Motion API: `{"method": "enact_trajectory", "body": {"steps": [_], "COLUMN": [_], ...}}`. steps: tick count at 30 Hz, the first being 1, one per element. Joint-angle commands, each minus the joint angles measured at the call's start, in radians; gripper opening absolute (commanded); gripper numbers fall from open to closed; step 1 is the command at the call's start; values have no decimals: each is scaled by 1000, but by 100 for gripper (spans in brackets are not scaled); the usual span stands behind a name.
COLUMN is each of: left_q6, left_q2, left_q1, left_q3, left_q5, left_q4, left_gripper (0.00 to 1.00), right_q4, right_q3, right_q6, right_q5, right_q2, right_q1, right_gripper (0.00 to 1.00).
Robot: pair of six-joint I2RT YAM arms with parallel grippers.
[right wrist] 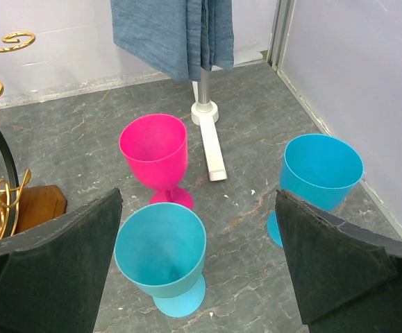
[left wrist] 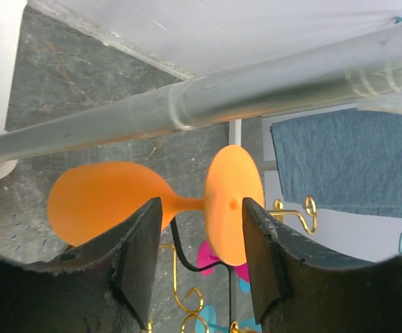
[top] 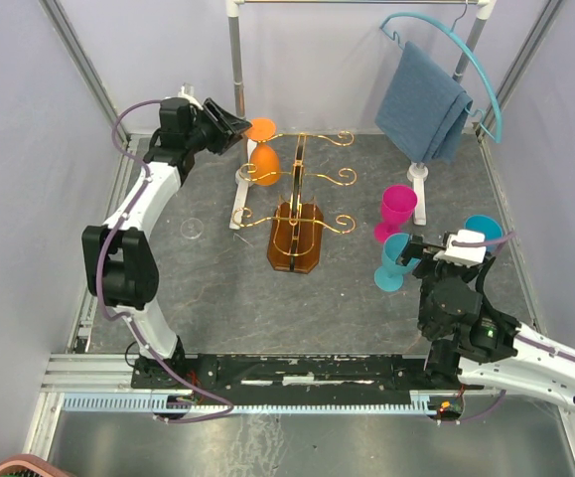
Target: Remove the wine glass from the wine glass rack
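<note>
An orange wine glass (top: 263, 159) hangs upside down from the upper left arm of the gold wire wine glass rack (top: 303, 175), which stands on a brown wooden base (top: 295, 238). My left gripper (top: 239, 128) is up at the glass's foot. In the left wrist view the jaws (left wrist: 201, 208) stand open on either side of the orange stem and foot disc (left wrist: 232, 201); the bowl (left wrist: 103, 198) lies past the left finger. I cannot tell whether a finger touches the glass. My right gripper (top: 422, 248) is wide open and holds nothing, above a teal glass (right wrist: 160, 253).
A pink glass (top: 397, 207) and two teal glasses (top: 394, 260) (top: 483, 229) stand right of the rack. A blue towel (top: 422, 104) on a teal hanger hangs from the white pole stand (top: 235, 50) at the back. Its white feet (top: 418, 194) lie on the grey floor.
</note>
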Motion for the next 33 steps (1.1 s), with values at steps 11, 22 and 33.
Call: {"method": "enact_trajectory", "body": {"steps": [11,22,33], "left_q6": [-85,-90,-93], "left_q2": [50,37,-42], "left_q1": [-37,-33,32], "left_q3": [72,82,-26], "left_q5": [65,80,56], "left_q4": [121,154,200], "left_gripper": [26,3,3], "right_q4": [-9,-22,-44], "right_q3": [12,1,-4], "right_q6": [-15,-8,14], "right_q5": [31,32,23], "right_q2": [-59,-87,-97], "right_q1": [5,5,5], "right_gripper": [98,98,97]}}
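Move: Upside down at the rack's far left arm, the orange wine glass has its middle about 4 cm to the left hand's right, 2 cm ahead and 6 cm below; its foot is nearly level with the half-open fingers. A grey upright pole stands roughly 5 cm ahead and 1 cm left of the hand, the rack's middle some 11 cm right, 5 cm back and 12 cm lower. From the right hand the glass is around 32 cm ahead, 35 cm left and 7 cm lower. Closing from about half open to almost shut, the left fingers pinch the near edge of the orange glass's foot, one above and one below, as the hand eases about 2.5 cm right towards the glass and 2 cm up, with a slight forward creep. Keeping that pinch, the hand then draws back left some 2 cm. ##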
